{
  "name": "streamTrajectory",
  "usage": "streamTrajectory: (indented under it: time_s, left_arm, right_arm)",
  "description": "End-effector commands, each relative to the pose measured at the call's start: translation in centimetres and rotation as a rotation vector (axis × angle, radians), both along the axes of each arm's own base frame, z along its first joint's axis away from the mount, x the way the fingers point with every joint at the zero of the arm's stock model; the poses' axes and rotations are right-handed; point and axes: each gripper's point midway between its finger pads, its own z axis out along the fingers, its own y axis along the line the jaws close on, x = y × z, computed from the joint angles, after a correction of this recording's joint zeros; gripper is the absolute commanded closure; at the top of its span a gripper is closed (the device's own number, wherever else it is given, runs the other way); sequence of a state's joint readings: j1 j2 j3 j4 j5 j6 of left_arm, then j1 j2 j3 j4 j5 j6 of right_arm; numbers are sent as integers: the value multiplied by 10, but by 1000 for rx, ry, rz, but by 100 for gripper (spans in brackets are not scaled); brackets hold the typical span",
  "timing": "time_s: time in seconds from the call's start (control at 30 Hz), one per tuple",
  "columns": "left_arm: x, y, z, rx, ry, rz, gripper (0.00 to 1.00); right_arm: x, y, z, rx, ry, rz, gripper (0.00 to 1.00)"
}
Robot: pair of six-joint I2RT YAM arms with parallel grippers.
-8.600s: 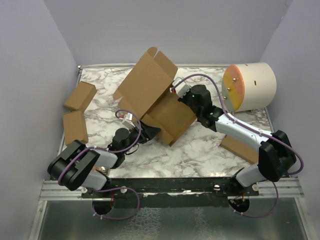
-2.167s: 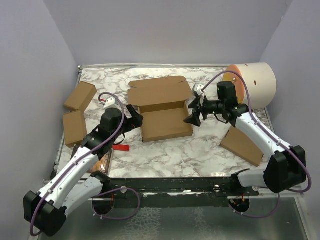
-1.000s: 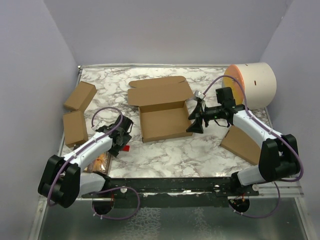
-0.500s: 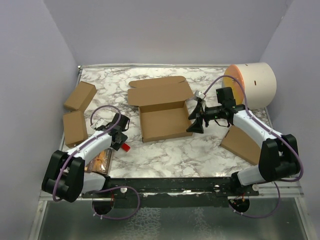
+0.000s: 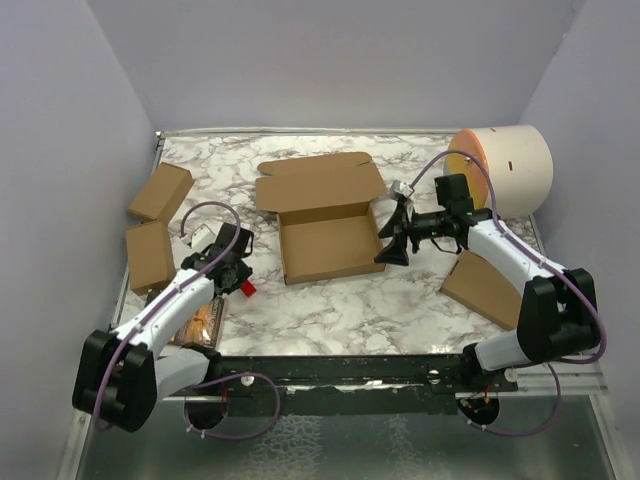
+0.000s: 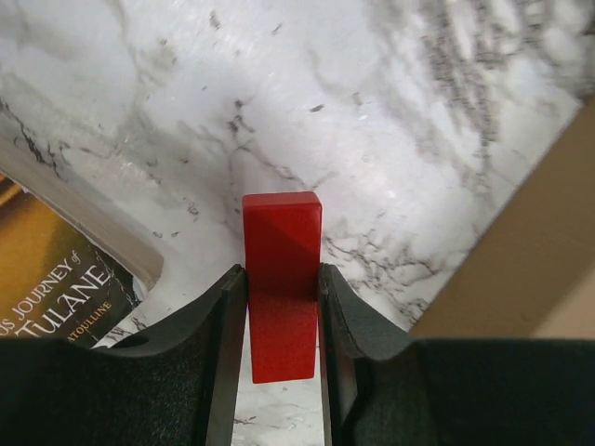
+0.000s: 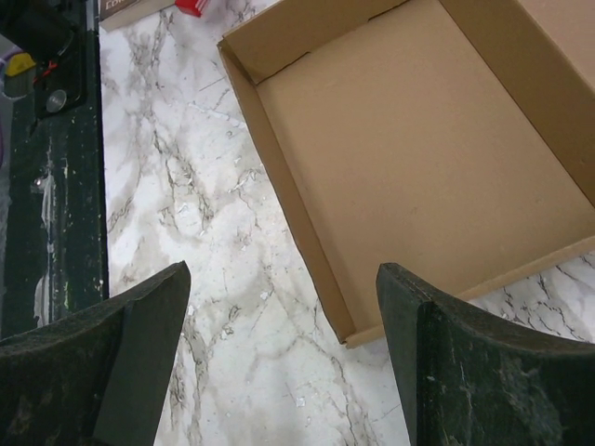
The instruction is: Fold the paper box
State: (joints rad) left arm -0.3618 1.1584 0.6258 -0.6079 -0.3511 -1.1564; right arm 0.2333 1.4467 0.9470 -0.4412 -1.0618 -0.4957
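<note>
The paper box (image 5: 330, 248) lies open in the middle of the table, its tray facing up and its lid (image 5: 320, 182) flat behind it. In the right wrist view, the tray's (image 7: 418, 139) near corner sits between my open right gripper's (image 7: 284, 279) fingers, with nothing held. That gripper (image 5: 392, 245) hovers at the box's right side. My left gripper (image 5: 240, 283) is left of the box, shut on a small red block (image 5: 246, 289). The left wrist view shows both fingers pressed against the red block's (image 6: 282, 279) sides over the marble.
Two small brown boxes (image 5: 160, 192) (image 5: 150, 254) lie at the left edge and another (image 5: 483, 290) at the right. A cream cylinder with an orange end (image 5: 500, 172) stands back right. A book (image 5: 205, 318) lies by the left arm. A brown cardboard edge (image 6: 530, 260) is close right of the left fingers.
My left gripper has closed on the red block, and the left arm has moved across and down to it. The right arm has moved toward the front and down, and the paper box now lies open flat on the table.
</note>
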Motion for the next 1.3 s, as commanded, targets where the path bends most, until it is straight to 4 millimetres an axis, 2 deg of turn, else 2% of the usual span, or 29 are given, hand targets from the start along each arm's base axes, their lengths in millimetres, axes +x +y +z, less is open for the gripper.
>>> streamTrajectory:
  time_s: [0.0,0.13,0.27,0.37,0.47,0.7,0.83,0.9,0.93,1.07,1.2,1.27]
  left_arm:
    - [23,-9,51,6,-185,-168,100]
    - [41,-47,96,-118,-429,-391,100]
    - [49,-85,133,-242,-601,-572,100]
    - [55,-108,146,-296,-630,-668,100]
    - [61,-129,147,-288,-617,-744,100]
    - [81,-177,126,-193,-544,-898,100]
    - [95,-194,99,-114,-460,-985,100]
    - [97,-205,86,-80,-411,-1030,100]
    - [99,-209,73,-60,-370,-1049,100]
    - [102,-226,51,25,-279,-1121,99]
    - [106,-237,32,103,-218,-1161,88]
    - [108,-240,25,123,-196,-1168,79]
  right_arm:
    - [3,-2,1,15,-8,7,18]
    - [4,-5,1,17,-6,-2,18]
    - [6,-7,1,19,-6,-9,18]
    - [7,-9,1,21,-5,-15,18]
    - [8,-11,1,23,-6,-20,18]
    - [14,-21,2,28,-8,-49,18]
    - [15,-24,3,35,-7,-57,18]
    - [15,-25,3,37,-9,-61,18]
    - [16,-26,3,36,-8,-61,18]
    - [17,-27,2,36,-7,-67,18]
    - [18,-29,1,34,-2,-71,18]
    - [18,-29,0,33,-1,-73,18]
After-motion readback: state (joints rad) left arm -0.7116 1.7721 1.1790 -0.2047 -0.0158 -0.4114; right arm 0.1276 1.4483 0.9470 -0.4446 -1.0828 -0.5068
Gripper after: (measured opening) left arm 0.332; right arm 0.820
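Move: The left hand already grips the red block just off the table. The open paper box it goes to has its middle about 24 cm right and 13 cm ahead, 3 cm below. The wrapped book lies some 12 cm left and 10 cm back, and the box's raised lid about 21 cm right and 29 cm ahead. From the idle right hand, the box's middle is about 14 cm left, 6 cm ahead and 12 cm lower. Left arcs the red block up, 25 cm right and forward, down over the box, twisting clockwise; right retreats. ##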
